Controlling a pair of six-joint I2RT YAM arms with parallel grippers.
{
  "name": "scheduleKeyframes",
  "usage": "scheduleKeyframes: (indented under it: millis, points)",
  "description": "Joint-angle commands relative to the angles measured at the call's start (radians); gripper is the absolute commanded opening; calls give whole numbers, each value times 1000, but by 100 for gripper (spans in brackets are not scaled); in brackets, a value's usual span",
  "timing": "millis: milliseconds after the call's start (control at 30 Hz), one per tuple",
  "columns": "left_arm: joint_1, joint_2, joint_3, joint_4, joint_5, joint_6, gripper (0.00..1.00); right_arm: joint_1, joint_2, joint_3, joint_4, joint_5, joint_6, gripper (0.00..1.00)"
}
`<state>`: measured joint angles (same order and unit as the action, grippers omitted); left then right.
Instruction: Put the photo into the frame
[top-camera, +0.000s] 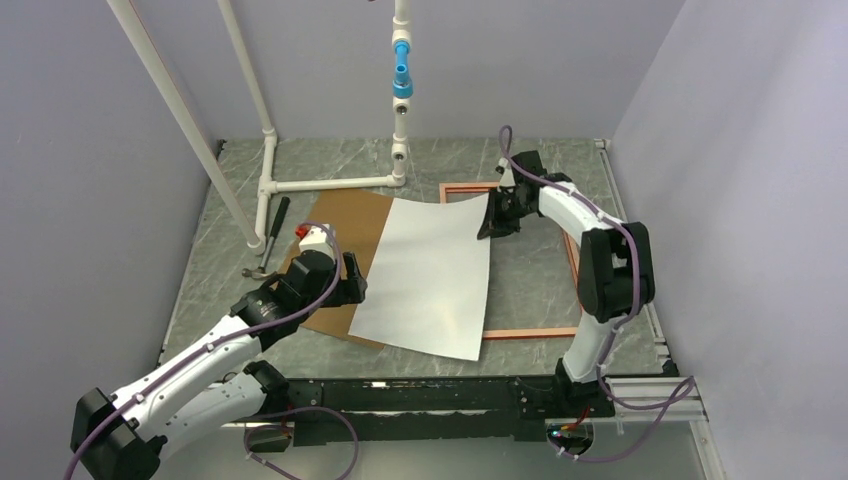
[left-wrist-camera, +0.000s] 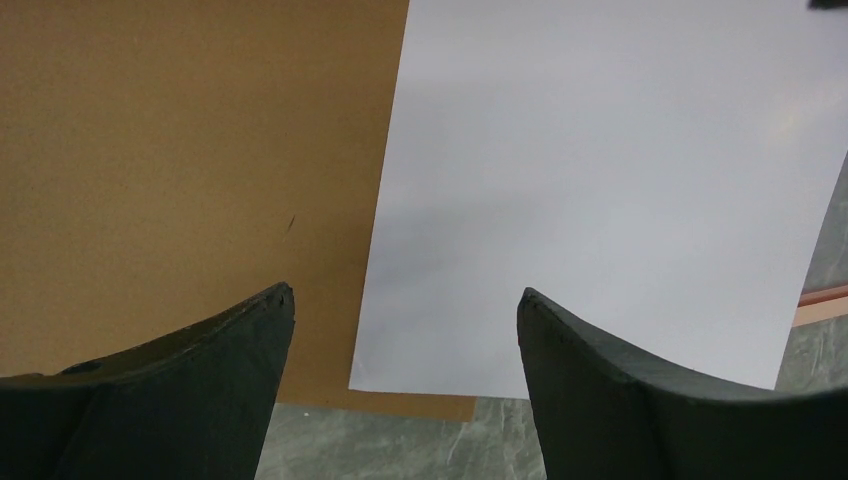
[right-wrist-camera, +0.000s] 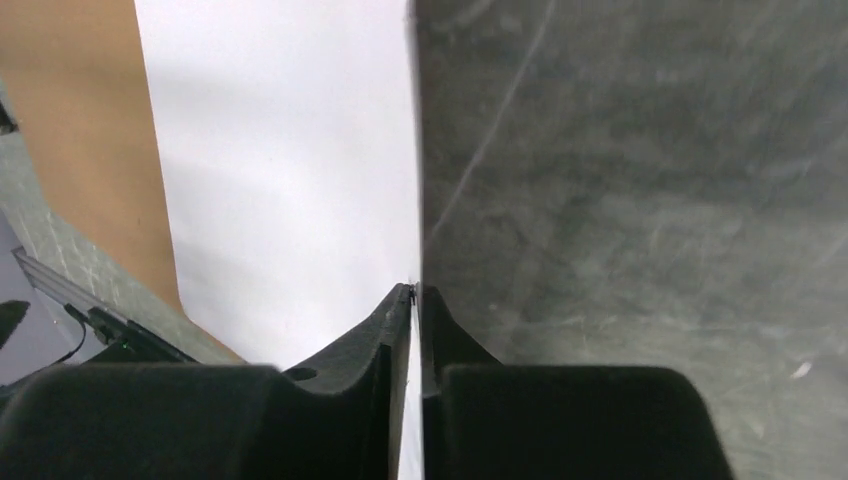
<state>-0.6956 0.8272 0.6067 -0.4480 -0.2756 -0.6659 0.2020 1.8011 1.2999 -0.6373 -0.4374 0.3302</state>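
Observation:
The photo (top-camera: 430, 275) lies white face up across the middle of the table, its far right corner lifted. My right gripper (top-camera: 492, 228) is shut on that corner; in the right wrist view the sheet runs edge-on between the closed jaws (right-wrist-camera: 416, 290), with the white face (right-wrist-camera: 290, 150) on the left and the grey table top on the right. The frame (top-camera: 530, 333) lies flat on the table, partly under the photo's right half. My left gripper (top-camera: 358, 285) hovers open over the photo's near left corner (left-wrist-camera: 600, 180), holding nothing (left-wrist-camera: 403, 295).
A brown backing board (top-camera: 345, 225) lies under the photo's left side (left-wrist-camera: 180, 150). A white pipe stand (top-camera: 330, 183) rises at the back left, with a small hammer (top-camera: 272, 235) beside it. Grey walls close in the table on three sides.

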Motion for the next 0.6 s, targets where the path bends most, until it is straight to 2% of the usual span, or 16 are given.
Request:
scheduleKeyframes:
  millis: [0,100,200,300,367,433,567]
  points:
    - [-9,9,32,-2,-19,-1,85,6,78,163,-55,39,-64,14]
    - [-9,8,22,6,-19,-6,85,7,107,216,-62,26,-82,30]
    - [-10,20,21,16,-10,-3,85,8,89,212,-45,44,-80,51]
    - [-9,41,29,2,-15,-3,85,10,37,174,-45,149,-62,75]
    - [-9,49,33,-6,-21,-7,85,10,-9,135,-50,252,-45,85]
    - [-9,54,31,-7,-27,-13,85,9,-62,82,-46,329,-29,92]
    - [-9,65,21,1,-30,-22,85,6,-162,-55,-19,378,7,96]
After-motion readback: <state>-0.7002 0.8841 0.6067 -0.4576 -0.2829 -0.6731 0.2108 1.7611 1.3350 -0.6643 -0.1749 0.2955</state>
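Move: The right hand still pinches the photo's right edge; the frame's middle lies about 6 cm back, 6 cm right and 6 cm below it. The photo's middle is roughly 9 cm back and 13 cm left, the brown board's 8 cm back and 30 cm left, both slightly below. From the left hand, the frame's middle is some 34 cm right, 4 cm ahead and 10 cm down. The right hand goes about 4 cm forward while opening off the photo's edge, then right and back. ##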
